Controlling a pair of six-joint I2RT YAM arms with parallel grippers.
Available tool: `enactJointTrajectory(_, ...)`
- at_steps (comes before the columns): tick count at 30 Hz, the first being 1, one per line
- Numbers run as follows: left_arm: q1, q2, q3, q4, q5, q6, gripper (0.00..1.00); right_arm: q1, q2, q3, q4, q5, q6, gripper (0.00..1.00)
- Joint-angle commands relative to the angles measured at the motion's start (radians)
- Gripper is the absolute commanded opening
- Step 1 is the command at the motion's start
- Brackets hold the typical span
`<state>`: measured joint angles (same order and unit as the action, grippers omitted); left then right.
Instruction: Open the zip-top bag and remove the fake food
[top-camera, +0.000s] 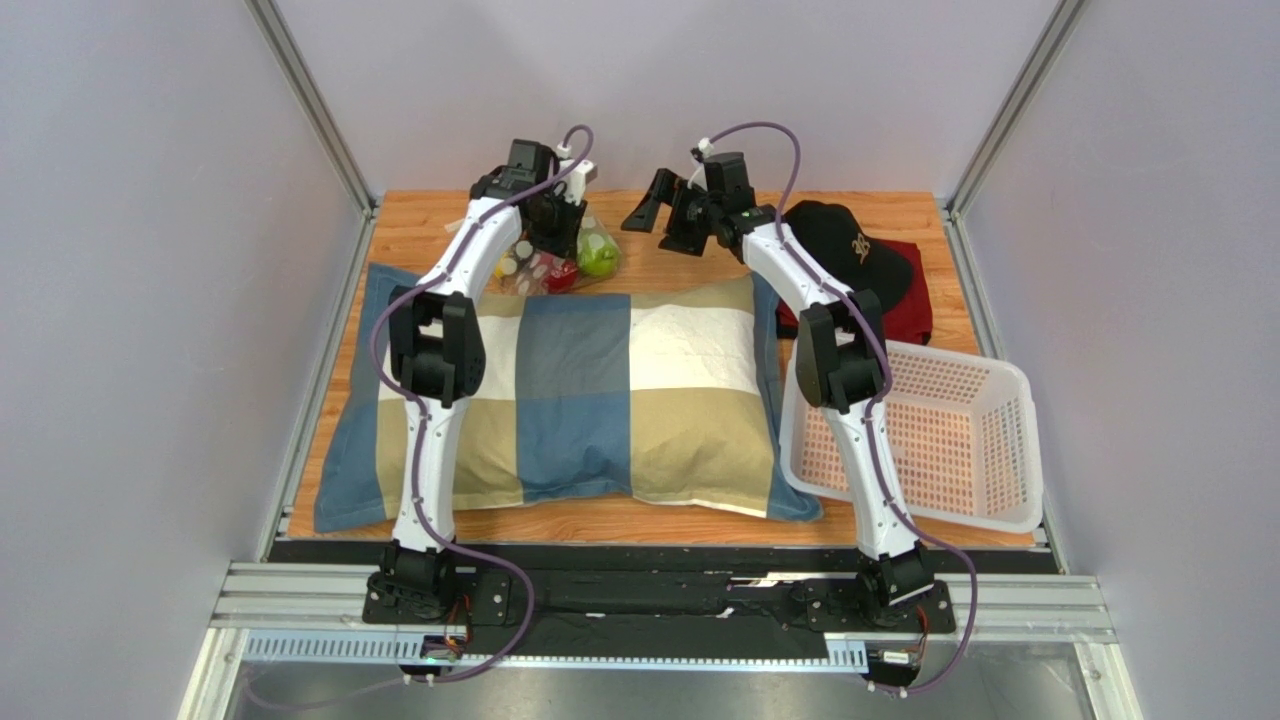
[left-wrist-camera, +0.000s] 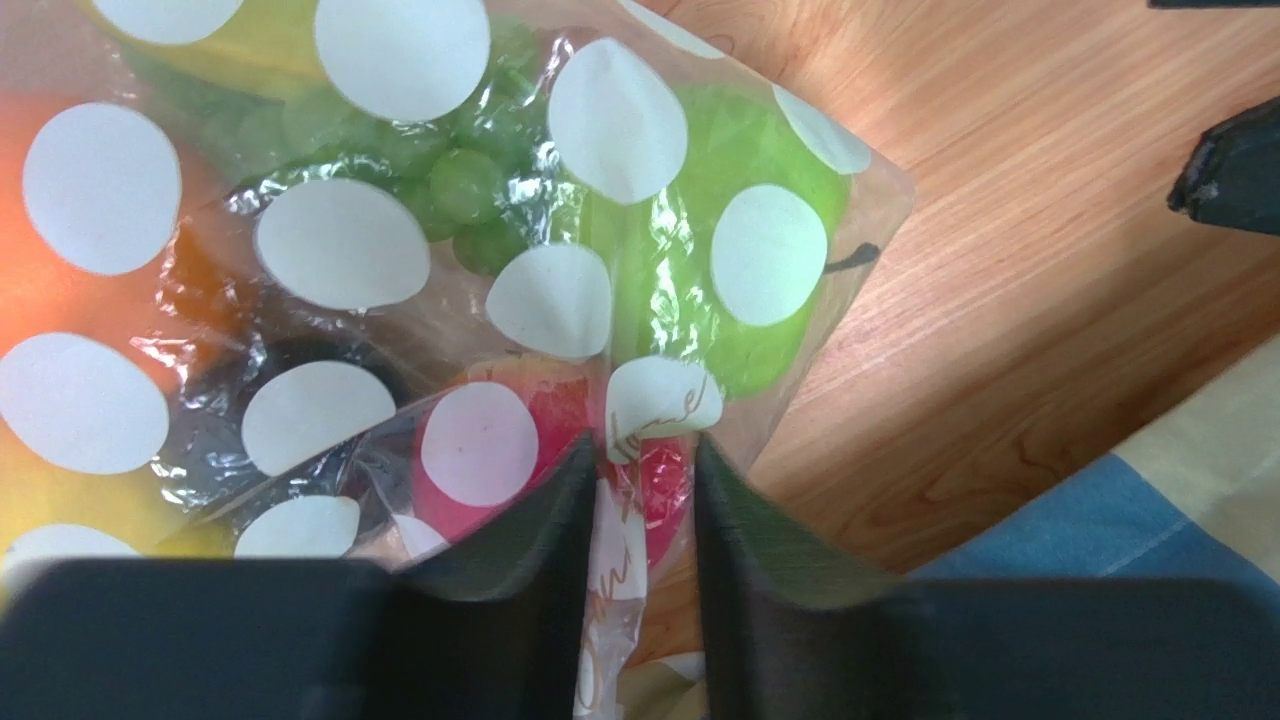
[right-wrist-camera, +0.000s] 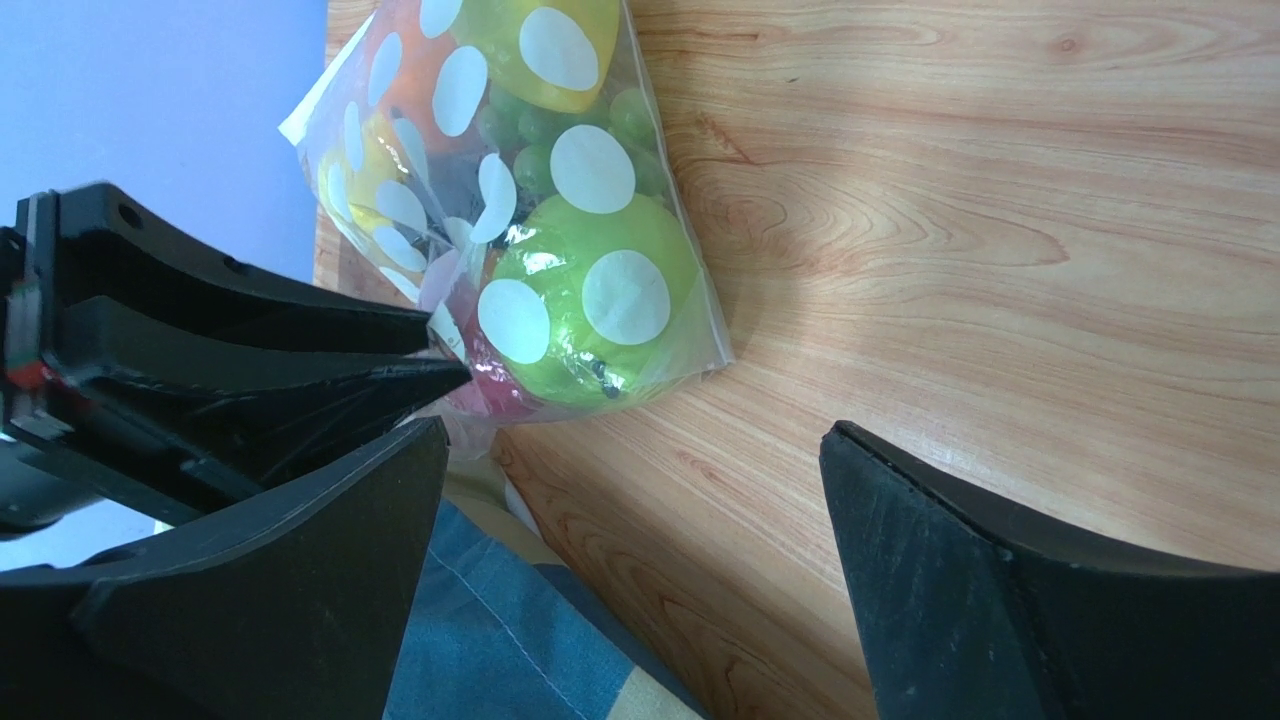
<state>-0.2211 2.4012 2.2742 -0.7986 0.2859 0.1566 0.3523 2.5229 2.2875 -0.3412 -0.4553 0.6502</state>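
Observation:
The zip-top bag (top-camera: 559, 264), clear with white oval dots, lies on the wooden table just behind the pillow. Inside it the fake food shows: a bright green fruit (left-wrist-camera: 688, 177), green grapes (left-wrist-camera: 466, 188) and a red piece (left-wrist-camera: 556, 413). My left gripper (left-wrist-camera: 646, 447) straddles a folded flap at the bag's near edge. Its jaws are narrow, with a gap still visible beside the plastic. My right gripper (right-wrist-camera: 634, 432) hovers wide open over bare wood to the right of the bag (right-wrist-camera: 586, 285), holding nothing. The left fingers (right-wrist-camera: 301, 375) appear at the bag's edge in the right wrist view.
A patchwork pillow (top-camera: 601, 398) fills the table's middle, its far edge close to the bag. A white perforated basket (top-camera: 962, 435) stands at the right front. A black cap (top-camera: 849, 248) rests on a red cloth (top-camera: 909, 308) at the back right.

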Motion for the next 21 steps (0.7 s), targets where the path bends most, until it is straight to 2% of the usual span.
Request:
enactJointTrajectory(1, -0.034, 0.026, 0.048, -0.034, -0.122, 0.100, 0.22, 0.004, -0.050, 0.021, 0.027, -0.005, -0.014, 1.00)
enactJointTrajectory(3, -0.037, 0.027, 0.057, -0.027, -0.169, 0.121, 0.07, 0.004, -0.050, 0.026, 0.022, -0.008, -0.015, 1.00)
enactJointTrajectory(5, -0.040, 0.024, 0.064, -0.007, -0.200, 0.124, 0.00, 0.004, -0.055, 0.018, 0.024, -0.005, -0.018, 1.00)
enactJointTrajectory(7, -0.041, 0.016, 0.062, 0.013, -0.196, 0.129, 0.00, 0.004, -0.058, 0.017, 0.013, 0.001, -0.029, 1.00)
enactJointTrajectory(10, -0.063, -0.026, 0.030, 0.050, -0.108, 0.146, 0.00, -0.001, -0.068, 0.017, -0.013, 0.010, -0.043, 1.00)
enactJointTrajectory(15, -0.165, -0.151, -0.181, 0.148, -0.070, 0.263, 0.00, -0.018, -0.073, 0.029, -0.038, 0.004, -0.052, 1.00)
enactJointTrajectory(21, -0.193, -0.284, -0.383, 0.254, -0.011, 0.264, 0.00, -0.018, -0.038, 0.073, -0.067, -0.049, -0.147, 1.00)
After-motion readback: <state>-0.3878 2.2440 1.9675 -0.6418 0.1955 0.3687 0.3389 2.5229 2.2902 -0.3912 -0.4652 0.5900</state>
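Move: Just beneath the left fingertips, about 1 cm down, a fold of the bag's near edge runs between the half-open fingers. In the bag, the red fruit lies about 1 cm ahead, 1 cm left and 3 cm down, the green apple some 3 cm ahead, 4 cm right and 3 cm down, and the yellow fruit about 1 cm ahead, 9 cm left and 3 cm down. From the right hand, that fold is roughly 11 cm left, 2 cm back and 4 cm down. On the bag's near-edge fold by the red fruit the left fingers close fully, the hand rolling some 10 degrees as it sinks slightly. It then sweeps right and back, about 8 cm and picking up speed, away from the fold's starting place and towards the blanket, turning about 15 degrees clockwise with fingers shut. The right hand stays wide open, barely easing right. ##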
